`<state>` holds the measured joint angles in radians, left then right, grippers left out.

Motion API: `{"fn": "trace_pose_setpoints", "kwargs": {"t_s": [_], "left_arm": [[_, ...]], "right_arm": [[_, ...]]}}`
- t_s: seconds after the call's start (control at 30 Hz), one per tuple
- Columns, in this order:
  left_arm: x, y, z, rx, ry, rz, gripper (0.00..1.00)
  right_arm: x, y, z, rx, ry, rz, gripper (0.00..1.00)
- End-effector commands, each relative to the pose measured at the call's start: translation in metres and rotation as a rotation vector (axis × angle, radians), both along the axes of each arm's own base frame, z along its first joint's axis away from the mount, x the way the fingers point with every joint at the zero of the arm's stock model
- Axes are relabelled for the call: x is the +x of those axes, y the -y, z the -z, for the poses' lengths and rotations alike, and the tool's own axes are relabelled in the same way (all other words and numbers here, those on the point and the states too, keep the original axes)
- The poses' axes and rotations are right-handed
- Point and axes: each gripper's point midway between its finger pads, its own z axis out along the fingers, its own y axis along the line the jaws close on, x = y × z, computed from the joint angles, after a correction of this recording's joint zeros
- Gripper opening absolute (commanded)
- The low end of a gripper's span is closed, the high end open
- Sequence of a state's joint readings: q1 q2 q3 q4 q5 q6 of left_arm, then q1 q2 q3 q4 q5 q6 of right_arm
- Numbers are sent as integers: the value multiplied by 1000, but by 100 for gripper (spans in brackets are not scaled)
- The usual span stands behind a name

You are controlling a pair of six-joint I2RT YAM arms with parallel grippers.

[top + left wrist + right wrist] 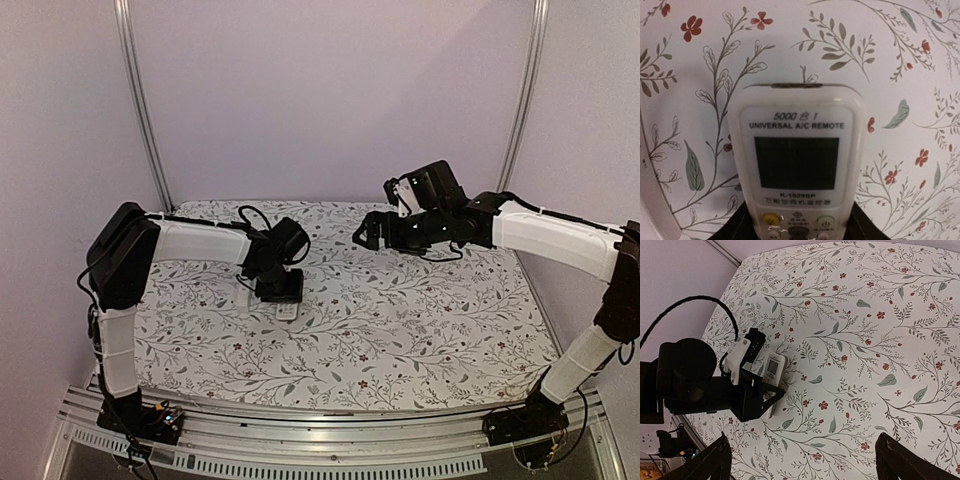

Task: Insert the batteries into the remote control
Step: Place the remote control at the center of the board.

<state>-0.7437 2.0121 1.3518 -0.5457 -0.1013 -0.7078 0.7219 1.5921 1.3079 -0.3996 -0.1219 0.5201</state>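
Note:
The white remote control (796,150) lies face up on the floral cloth, its dark screen and "UNIVERSAL A/C REMOTE" label showing. My left gripper (799,227) is shut on its button end, one black finger against each long side. From above, the remote control (287,312) sticks out just below the left gripper (283,292). My right gripper (366,232) hangs high over the back middle of the table, open and holding nothing. Its wrist view looks down on the remote control (774,367) in the left gripper (752,397), with the right gripper (807,465) spread wide. The batteries are out of view.
The floral cloth (400,320) covers the whole table. A black cable (700,302) loops above the left wrist. Metal frame posts (140,100) stand at the back corners, and a metal rail (330,425) runs along the near edge.

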Motion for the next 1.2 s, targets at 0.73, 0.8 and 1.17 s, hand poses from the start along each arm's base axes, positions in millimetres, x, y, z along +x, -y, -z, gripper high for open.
{"fn": "trace_pose_setpoints", "kwargs": {"t_s": [0.73,0.8,1.17], "left_arm": [[27,-32,25,140,-86,-133,84],[34,-36,2,149,-18,-145,88],[37,-96,-152,-28,494,-199,94]], "right_arm": [[-12,16,-6,-13,29,15,99],[-11,18,-8,-14,39,21,99],[26,140,-23,-7,203,279,99]]}}
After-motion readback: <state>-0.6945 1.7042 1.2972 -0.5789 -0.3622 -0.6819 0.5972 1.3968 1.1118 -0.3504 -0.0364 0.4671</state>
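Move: The remote control is already in the left fingers, low at the table. The spot where it is to lie is about 4 cm ahead of the left gripper, some 2 cm to its left and 2 cm below. The slim remote lies roughly 10 cm to the left gripper's left and 4 cm ahead. From the empty right gripper, that spot is about 23 cm to the left, 4 cm ahead and 21 cm down. Bring the left gripper forward about 4.5 cm, easing down a centimetre, with the remote control still pinched and level with the slim remote at the end. Open the fingers wide to let go, slip off to the left, then rise some 13 cm clear, the wrist tilting up. Late on, draw the open right gripper about 8 cm to the right, away from the remotes. ##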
